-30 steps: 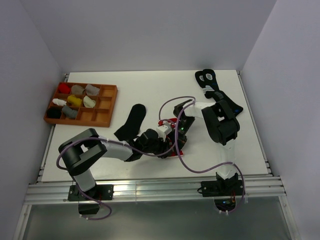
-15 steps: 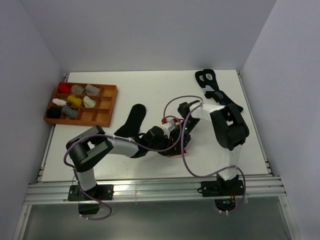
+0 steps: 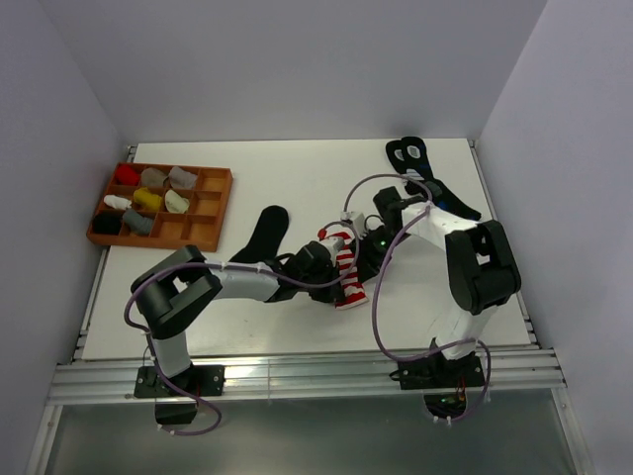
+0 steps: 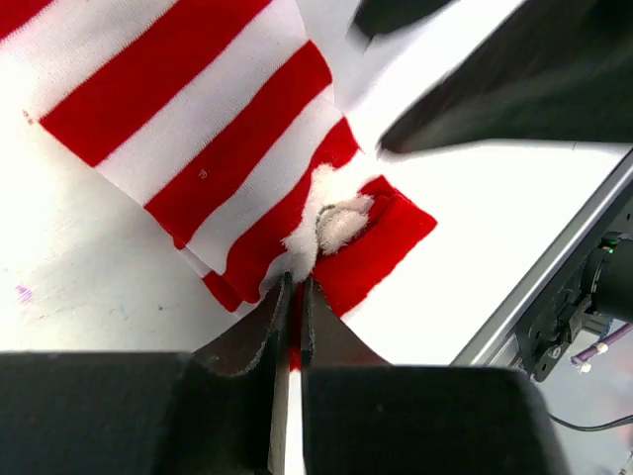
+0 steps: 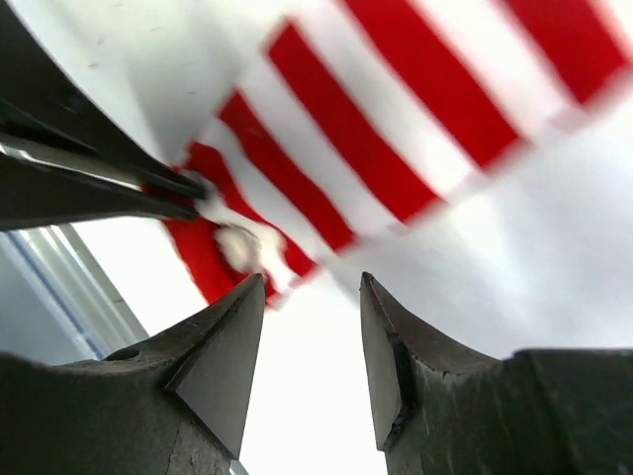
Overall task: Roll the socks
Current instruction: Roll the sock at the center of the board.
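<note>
The red-and-white striped sock (image 3: 345, 265) lies lengthwise in the middle of the table, its red end toward the front edge. My left gripper (image 3: 334, 281) is shut on that end: in the left wrist view the jaws (image 4: 294, 289) pinch a fold of the striped sock (image 4: 198, 129). My right gripper (image 3: 370, 249) stands open just right of the sock. In the right wrist view the right gripper (image 5: 312, 284) holds nothing, and the striped sock (image 5: 396, 129) lies ahead of its tips. The black sock (image 3: 262, 238) lies flat to the left, partly under the left arm.
A brown tray (image 3: 213, 211) with several small sock bundles sits at the far left. Two dark socks with white rings (image 3: 408, 154) lie at the far right, behind the right arm. The table's front rail (image 4: 554, 267) is close to the held sock end.
My right gripper has opened, let go of the striped sock and drawn back to the right. The left gripper has shut on the sock's near end. The sock now shows stretched out.
</note>
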You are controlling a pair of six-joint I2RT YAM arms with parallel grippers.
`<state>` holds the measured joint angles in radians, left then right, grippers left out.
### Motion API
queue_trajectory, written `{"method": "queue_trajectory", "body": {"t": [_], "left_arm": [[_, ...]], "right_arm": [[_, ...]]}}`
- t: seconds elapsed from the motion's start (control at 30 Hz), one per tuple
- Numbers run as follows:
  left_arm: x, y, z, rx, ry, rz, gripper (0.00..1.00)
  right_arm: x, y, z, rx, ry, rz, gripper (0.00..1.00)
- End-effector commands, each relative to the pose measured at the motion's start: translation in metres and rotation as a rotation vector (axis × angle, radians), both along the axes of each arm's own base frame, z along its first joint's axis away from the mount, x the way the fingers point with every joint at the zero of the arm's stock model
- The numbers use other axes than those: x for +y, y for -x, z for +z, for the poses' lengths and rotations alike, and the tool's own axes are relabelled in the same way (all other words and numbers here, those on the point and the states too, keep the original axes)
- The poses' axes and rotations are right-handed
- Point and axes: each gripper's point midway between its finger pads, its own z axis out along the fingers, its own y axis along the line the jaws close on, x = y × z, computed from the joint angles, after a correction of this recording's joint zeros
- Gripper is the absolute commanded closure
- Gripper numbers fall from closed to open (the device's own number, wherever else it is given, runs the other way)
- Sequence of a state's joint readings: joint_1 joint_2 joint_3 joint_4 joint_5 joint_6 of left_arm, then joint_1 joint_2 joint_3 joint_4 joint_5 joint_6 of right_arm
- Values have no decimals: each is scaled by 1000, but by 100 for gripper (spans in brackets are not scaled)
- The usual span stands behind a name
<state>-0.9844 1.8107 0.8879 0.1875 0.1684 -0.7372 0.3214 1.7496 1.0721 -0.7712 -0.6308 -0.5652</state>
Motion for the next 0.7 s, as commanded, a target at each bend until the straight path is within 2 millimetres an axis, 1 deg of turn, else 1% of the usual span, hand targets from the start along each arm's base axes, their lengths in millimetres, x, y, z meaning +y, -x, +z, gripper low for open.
{"method": "queue_trajectory", "body": {"t": [0.0, 0.03, 0.07, 0.13, 0.17, 0.2, 0.23, 0.27, 0.3, 0.33, 0.37, 0.4, 0.43, 0.47, 0.53, 0.57, 0.6, 0.63, 0.67], "left_arm": [[38, 14, -32, 95, -200, 25, 100], [38, 13, -30, 92, -203, 22, 100], [41, 15, -31, 104, -221, 25, 100], [41, 15, -28, 128, -216, 18, 100], [46, 18, -30, 148, -239, 18, 100], [44, 16, -25, 159, -231, 10, 100], [46, 16, -24, 165, -238, -1, 100], [53, 20, -25, 193, -268, -9, 100], [56, 17, -22, 205, -271, -7, 99], [53, 18, -16, 222, -260, -32, 100], [54, 19, -15, 244, -264, -42, 100], [62, 18, -15, 280, -286, -36, 100], [58, 16, -8, 288, -268, -64, 100], [66, 16, -10, 322, -292, -58, 100], [64, 13, -4, 345, -269, -78, 100], [64, 15, -3, 389, -246, -93, 100], [63, 17, -2, 416, -236, -102, 100], [64, 17, -1, 439, -235, -108, 100], [65, 17, -3, 458, -235, -111, 100]], "right_arm": [[-12, -19, 13, -89, -7, -54, 49], [-15, -19, 13, -95, -1, -67, 49], [-18, -24, 17, -120, -3, -84, 49], [-26, -29, 17, -151, 11, -110, 49], [-28, -31, 21, -172, 8, -118, 49], [-32, -32, 23, -181, 5, -127, 50], [-33, -32, 25, -187, -5, -124, 51], [-34, -32, 30, -202, -14, -114, 52], [-35, -31, 30, -210, -18, -109, 53], [-36, -30, 31, -221, -23, -101, 54], [-35, -29, 37, -255, -40, -74, 53], [-34, -25, 36, -263, -50, -54, 53], [-33, -24, 42, -289, -66, -38, 53], [-31, -21, 43, -302, -80, -12, 53], [-28, -18, 48, -339, -89, 24, 53], [-24, -15, 49, -368, -88, 65, 53], [-22, -9, 45, -374, -83, 89, 53], [-19, -8, 49, -420, -81, 114, 54], [-17, -6, 49, -451, -70, 145, 54]]}}
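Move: Beside the right hand, the striped sock's middle is about 5 cm left, 3 cm ahead and 3 cm below. From the left hand, which already pinches the sock's near end, that middle is some 7 cm ahead, 3 cm right and about 1 cm lower. The plain black sock lies about 19 cm left and 13 cm ahead of the left hand; the black patterned sock is roughly 20 cm right and 19 cm ahead of the right hand. Keeping its pinch on the near end, the left hand drags the striped sock about 5 cm left, low over the table, as its fingers tip some 20 degrees steeper. The empty right hand moves clear, first forward and right, then back and slightly left, rising about 4 cm in all, with fingers still half open and swinging forward. ##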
